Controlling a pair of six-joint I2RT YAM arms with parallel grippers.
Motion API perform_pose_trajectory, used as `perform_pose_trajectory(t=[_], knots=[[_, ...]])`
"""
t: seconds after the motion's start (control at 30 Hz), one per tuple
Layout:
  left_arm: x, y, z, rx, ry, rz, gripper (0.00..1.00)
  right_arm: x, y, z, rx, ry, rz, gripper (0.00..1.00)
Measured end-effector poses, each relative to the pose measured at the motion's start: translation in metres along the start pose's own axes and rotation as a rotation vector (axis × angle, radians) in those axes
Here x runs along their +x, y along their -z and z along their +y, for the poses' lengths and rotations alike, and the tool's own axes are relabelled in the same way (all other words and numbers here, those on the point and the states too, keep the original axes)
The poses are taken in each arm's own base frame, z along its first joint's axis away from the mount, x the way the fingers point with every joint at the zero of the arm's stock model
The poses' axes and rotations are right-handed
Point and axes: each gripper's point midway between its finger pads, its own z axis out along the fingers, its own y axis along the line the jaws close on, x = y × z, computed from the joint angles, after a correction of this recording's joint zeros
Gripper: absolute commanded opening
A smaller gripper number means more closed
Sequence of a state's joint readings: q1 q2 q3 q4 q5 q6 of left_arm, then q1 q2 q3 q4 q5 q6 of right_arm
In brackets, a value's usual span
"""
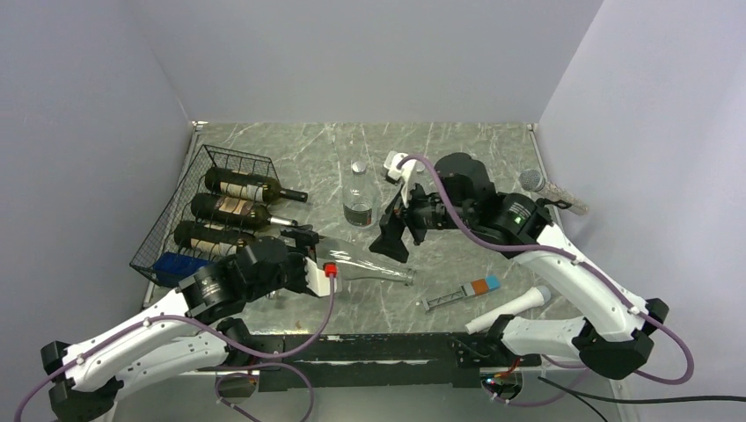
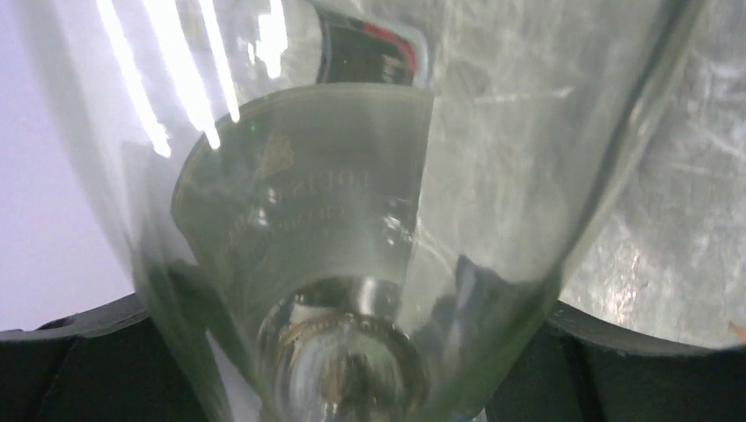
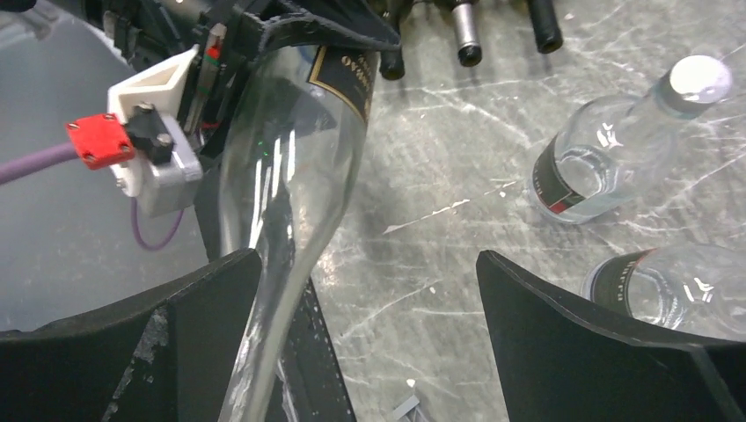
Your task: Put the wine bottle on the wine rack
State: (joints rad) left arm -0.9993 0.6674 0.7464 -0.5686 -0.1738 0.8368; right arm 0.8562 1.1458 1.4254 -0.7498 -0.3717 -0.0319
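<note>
A clear glass wine bottle (image 1: pixel 365 265) lies nearly level in front of the wine rack (image 1: pixel 176 220), its neck pointing right. My left gripper (image 1: pixel 310 255) is shut on its body; the glass (image 2: pixel 352 220) fills the left wrist view between the fingers. The black wire rack stands at the left and holds three dark bottles (image 1: pixel 242 211) side by side. Over the neck end hangs my right gripper (image 1: pixel 393 236), open. In the right wrist view the bottle (image 3: pixel 290 176) runs down just inside the left finger of the right gripper (image 3: pixel 365 259), not clamped.
A small clear bottle (image 1: pixel 358 198) with a silver cap (image 3: pixel 695 79) stands upright behind the wine bottle. A syringe-like tool (image 1: pixel 462 294) and a white microphone (image 1: pixel 510 308) lie at the near right, another microphone (image 1: pixel 550 186) at the far right. A blue object (image 1: pixel 176 264) sits at the rack's near end.
</note>
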Motion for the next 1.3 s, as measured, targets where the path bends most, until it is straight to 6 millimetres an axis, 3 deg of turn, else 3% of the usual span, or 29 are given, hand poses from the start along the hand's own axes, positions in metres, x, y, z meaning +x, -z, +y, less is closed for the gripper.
perform_pose_trajectory(t=[0.23, 0.63, 1.03, 1.3], knots=[[0.023, -0.002, -0.009, 0.058, -0.113, 0.116, 0.01, 0.016, -0.011, 0.020, -0.081, 0.063, 0.100, 0.97], [0.023, 0.005, 0.017, -0.059, -0.227, 0.129, 0.01, 0.069, -0.055, 0.034, -0.173, 0.082, 0.357, 0.96], [0.032, 0.006, 0.025, -0.119, -0.202, 0.181, 0.01, 0.083, -0.066, 0.048, -0.228, 0.069, 0.405, 0.88], [0.036, 0.006, 0.022, -0.113, -0.182, 0.200, 0.01, 0.091, -0.069, 0.045, -0.216, 0.049, 0.422, 0.65]])
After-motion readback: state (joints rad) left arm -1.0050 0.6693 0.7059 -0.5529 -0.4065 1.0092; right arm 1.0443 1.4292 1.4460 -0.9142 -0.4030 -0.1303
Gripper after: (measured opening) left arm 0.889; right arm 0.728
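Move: The clear glass bottle is already in the left gripper, held near its base, with the neck pointing right and back. Its middle is about 5 cm back, 7 cm right and 2 cm above the left hand, and roughly 5 cm back, 6 cm left and 9 cm below the right. Two clear bottles stand some 23 cm ahead of the right hand and 20 cm below, one 8 cm left, one 8 cm right. The rack is about 28 cm left, 17 cm ahead and 14 cm below the left hand. The open right fingers come around the held bottle where shoulder narrows to neck, and close in on the glass only at the end. To get there the right hand sinks about 10 cm, easing back and left some 5 cm each while tilting and turning counter-clockwise. The left hand keeps its hold, shifts about 4 cm left and forward and tips the bottle some 15 degrees. ##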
